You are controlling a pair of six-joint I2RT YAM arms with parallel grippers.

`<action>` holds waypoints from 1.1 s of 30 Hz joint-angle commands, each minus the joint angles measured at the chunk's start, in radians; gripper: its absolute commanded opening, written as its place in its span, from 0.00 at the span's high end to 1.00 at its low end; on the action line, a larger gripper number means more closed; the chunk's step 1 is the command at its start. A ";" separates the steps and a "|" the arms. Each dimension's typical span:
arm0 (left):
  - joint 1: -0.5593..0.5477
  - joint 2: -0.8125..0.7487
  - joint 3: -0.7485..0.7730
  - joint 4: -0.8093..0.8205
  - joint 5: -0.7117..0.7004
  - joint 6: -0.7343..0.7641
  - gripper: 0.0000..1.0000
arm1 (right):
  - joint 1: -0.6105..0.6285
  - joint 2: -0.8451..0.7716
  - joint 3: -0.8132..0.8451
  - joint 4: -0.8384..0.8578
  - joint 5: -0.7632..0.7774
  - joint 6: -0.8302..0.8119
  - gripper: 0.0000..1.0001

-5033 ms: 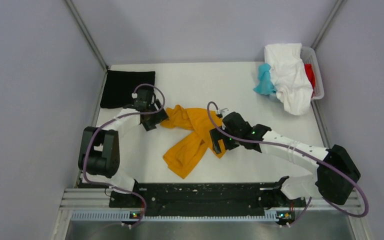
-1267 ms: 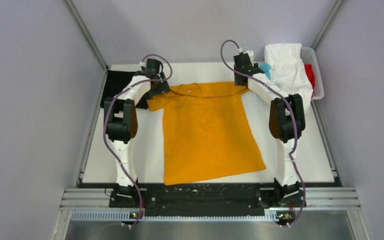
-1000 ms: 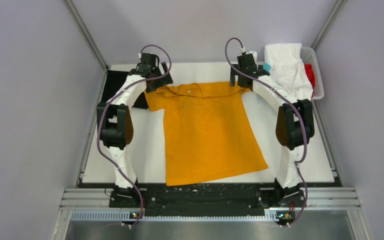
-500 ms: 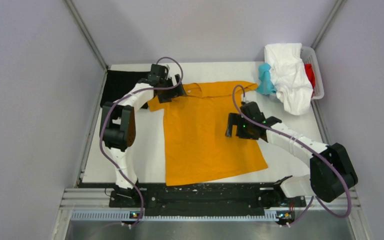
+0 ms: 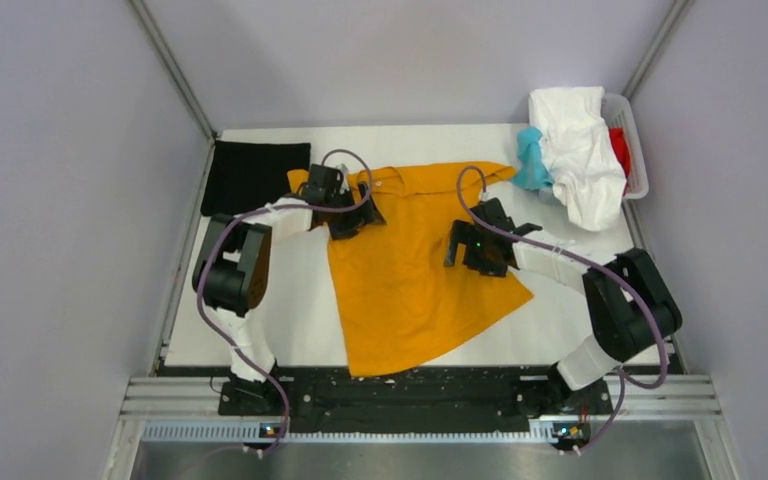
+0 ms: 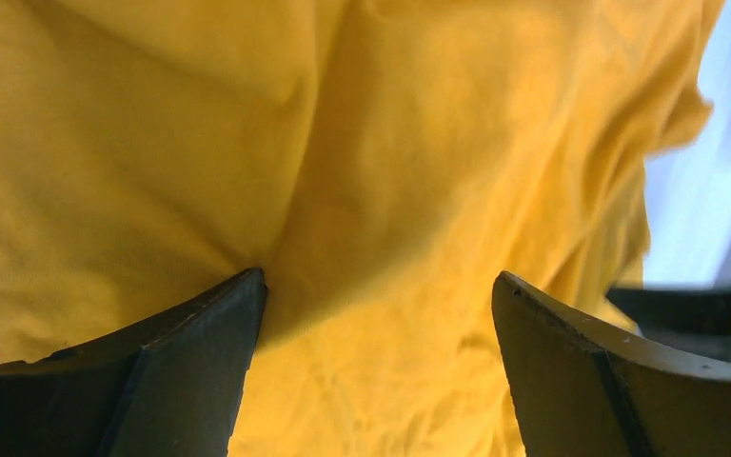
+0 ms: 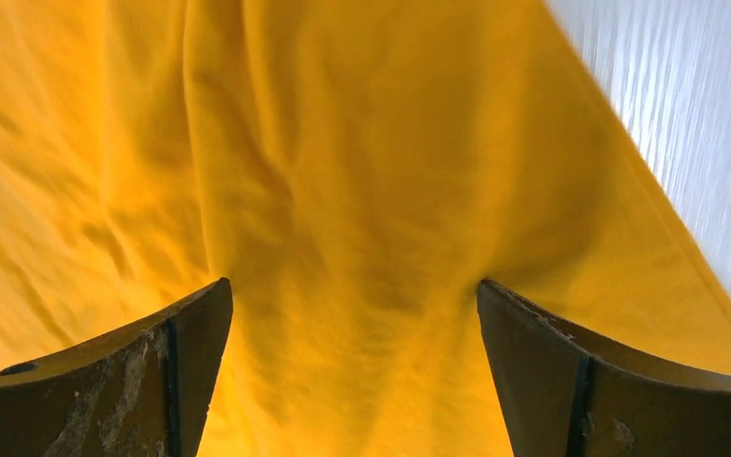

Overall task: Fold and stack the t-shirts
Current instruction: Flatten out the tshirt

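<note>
The mustard-orange t-shirt [image 5: 410, 280] lies face up mid-table, collar toward the back, its body skewed and rumpled. My left gripper [image 5: 353, 213] is open, fingertips pressed down on the shirt's left chest; the left wrist view shows orange cloth [image 6: 381, 171] filling the gap in my left gripper [image 6: 376, 286]. My right gripper [image 5: 460, 252] is open too, planted on the shirt's right side, and its wrist view shows wrinkled orange cloth [image 7: 343, 190] spanning the open right gripper [image 7: 354, 288]. A folded black t-shirt [image 5: 255, 175] lies at the back left corner.
A white basket [image 5: 640, 160] at the back right holds a white t-shirt [image 5: 580, 150], a teal one [image 5: 530, 160] spilling over its left side and a red one [image 5: 620, 150]. Bare white table [image 5: 280, 300] flanks the orange shirt. Grey walls enclose three sides.
Both arms came down from the shirt's shoulders onto its body. In the last half second the left gripper slid nearer and the shirt's hem shifted right, its outline skewing and bunching.
</note>
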 commanded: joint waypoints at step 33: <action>-0.262 -0.202 0.054 -0.094 -0.166 -0.051 0.01 | -0.163 0.802 1.388 -0.211 0.030 -0.327 0.01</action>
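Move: The orange t-shirt lies flat under both my open, downward-pointing fingers, which are already down on it. Its middle is about 11 cm back and 12 cm right of my left hand, with the collar some 14 cm ahead and 6 cm right of that hand and the folded black shirt 16 cm ahead and 27 cm left. From my right hand the t-shirt's middle is about 13 cm left and level; the blue cloth is roughly 34 cm ahead and 16 cm right. I swing the t-shirt round counter-clockwise with open fingers staying low on the cloth: my right hand sweeps forward about 32 cm, drifting a little left, while my left hand drags back some 14 cm and slightly right. My left hand then curves right and partly forward again, across the shirt, and both hands begin to ease up a couple of centimetres at the end. ##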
